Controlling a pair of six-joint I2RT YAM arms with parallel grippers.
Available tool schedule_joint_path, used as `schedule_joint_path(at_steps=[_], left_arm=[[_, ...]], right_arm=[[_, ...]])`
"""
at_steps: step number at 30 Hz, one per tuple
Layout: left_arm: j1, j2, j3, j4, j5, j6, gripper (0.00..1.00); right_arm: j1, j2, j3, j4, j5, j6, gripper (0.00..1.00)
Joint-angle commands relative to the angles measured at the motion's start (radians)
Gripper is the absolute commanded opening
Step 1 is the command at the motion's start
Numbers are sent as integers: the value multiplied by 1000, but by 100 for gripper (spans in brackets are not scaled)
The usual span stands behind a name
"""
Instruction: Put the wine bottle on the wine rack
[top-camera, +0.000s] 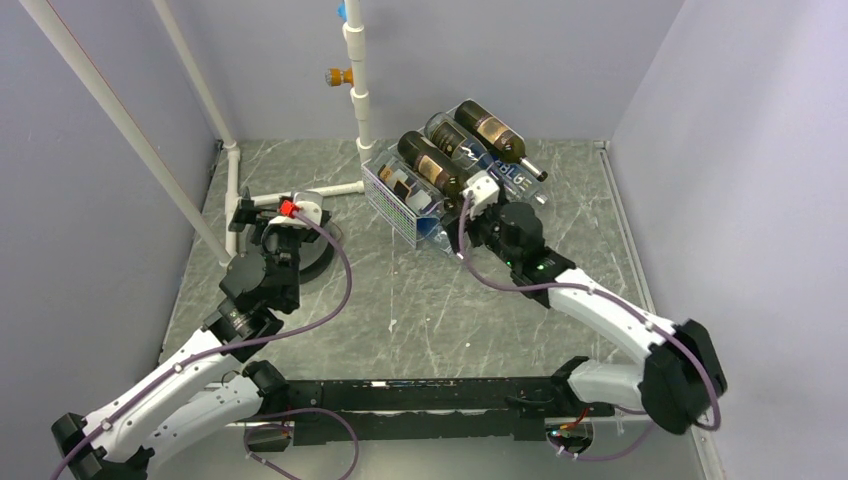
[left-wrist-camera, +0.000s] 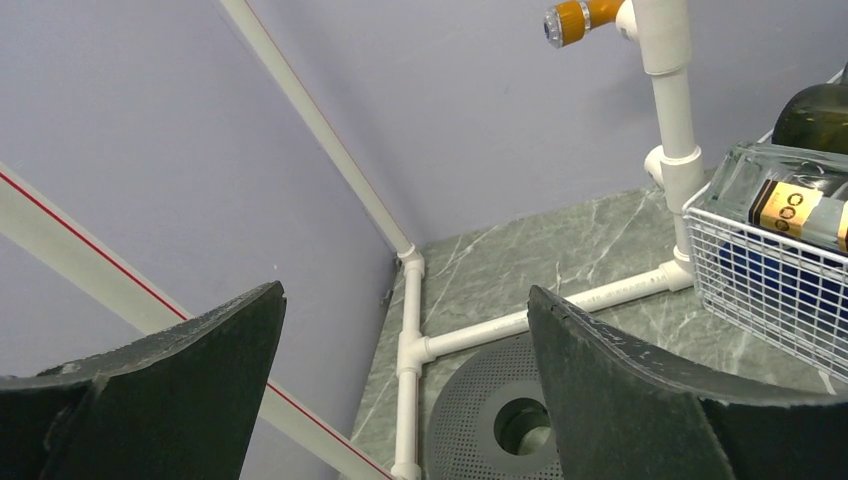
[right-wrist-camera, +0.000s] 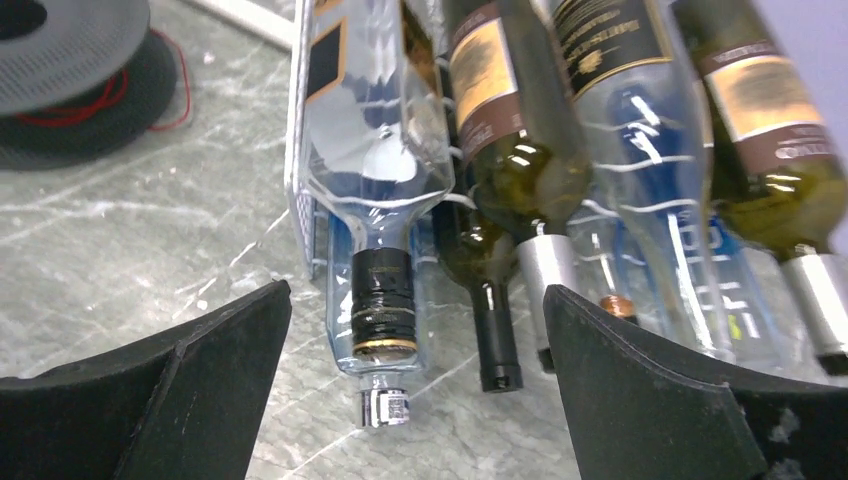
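The white wire wine rack (top-camera: 393, 203) stands at the back middle of the table with several bottles lying in its cradles. In the right wrist view a clear wine bottle (right-wrist-camera: 372, 150) with a black collar lies at the rack's left end, neck toward me, beside a dark green bottle (right-wrist-camera: 505, 160). My right gripper (right-wrist-camera: 416, 300) is open just in front of those necks, fingers (right-wrist-camera: 200, 380) wide apart and touching nothing. My left gripper (left-wrist-camera: 405, 295) is open and empty at the left, above the black spool (left-wrist-camera: 480, 400).
White pipe frame (top-camera: 357, 90) rises behind the rack, with floor pipes (left-wrist-camera: 415, 330) along the left wall. The black round spool (top-camera: 322, 258) sits under the left wrist. Purple walls close in the left, back and right sides.
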Motion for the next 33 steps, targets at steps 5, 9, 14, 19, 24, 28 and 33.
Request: schedule_joint_path(at_steps=[5, 9, 14, 19, 24, 28, 33], left_arm=[[5, -45, 78, -98, 24, -118, 97], [4, -79, 118, -198, 74, -209, 98], [5, -101, 171, -295, 120, -361, 99], [5, -131, 234, -476, 180, -621, 100], [5, -187, 335, -621, 230, -812, 100], [5, -252, 408, -649, 255, -857, 100], [4, -310, 514, -671, 279, -867, 99]], right_arm=[[7, -244, 129, -221, 267, 268, 100], [7, -305, 248, -414, 286, 338, 100], [7, -411, 319, -491, 215, 320, 100], [7, -493, 356, -512, 271, 297, 100], [6, -555, 392, -523, 330, 268, 100], [7, -619, 408, -500, 341, 235, 100], [7, -689, 434, -469, 382, 194, 100]])
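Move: The clear bottle just laid on the rack has its middle some 9 cm ahead of the right hand, 10 cm to its left and 6 cm below. The dark silver-necked bottle beside it lies about 14 cm ahead and 5 cm left, the black-labelled clear bottle roughly 18 cm straight ahead, both 5 cm lower than the hand. From the left hand the first clear bottle is about 17 cm ahead, 27 cm to the right and 22 cm below. With nothing touched and its fingers already wide open, the right hand leaves the clear bottle, going up some 26 cm while drawing back and right about 14 cm each way; it rolls its left side up some 30 degrees, tips its fingers upward and turns clockwise. The empty left hand, after a slow start, pulls back and up about 10 cm each, away from the rack, rolling its left side well down and turning clockwise. ##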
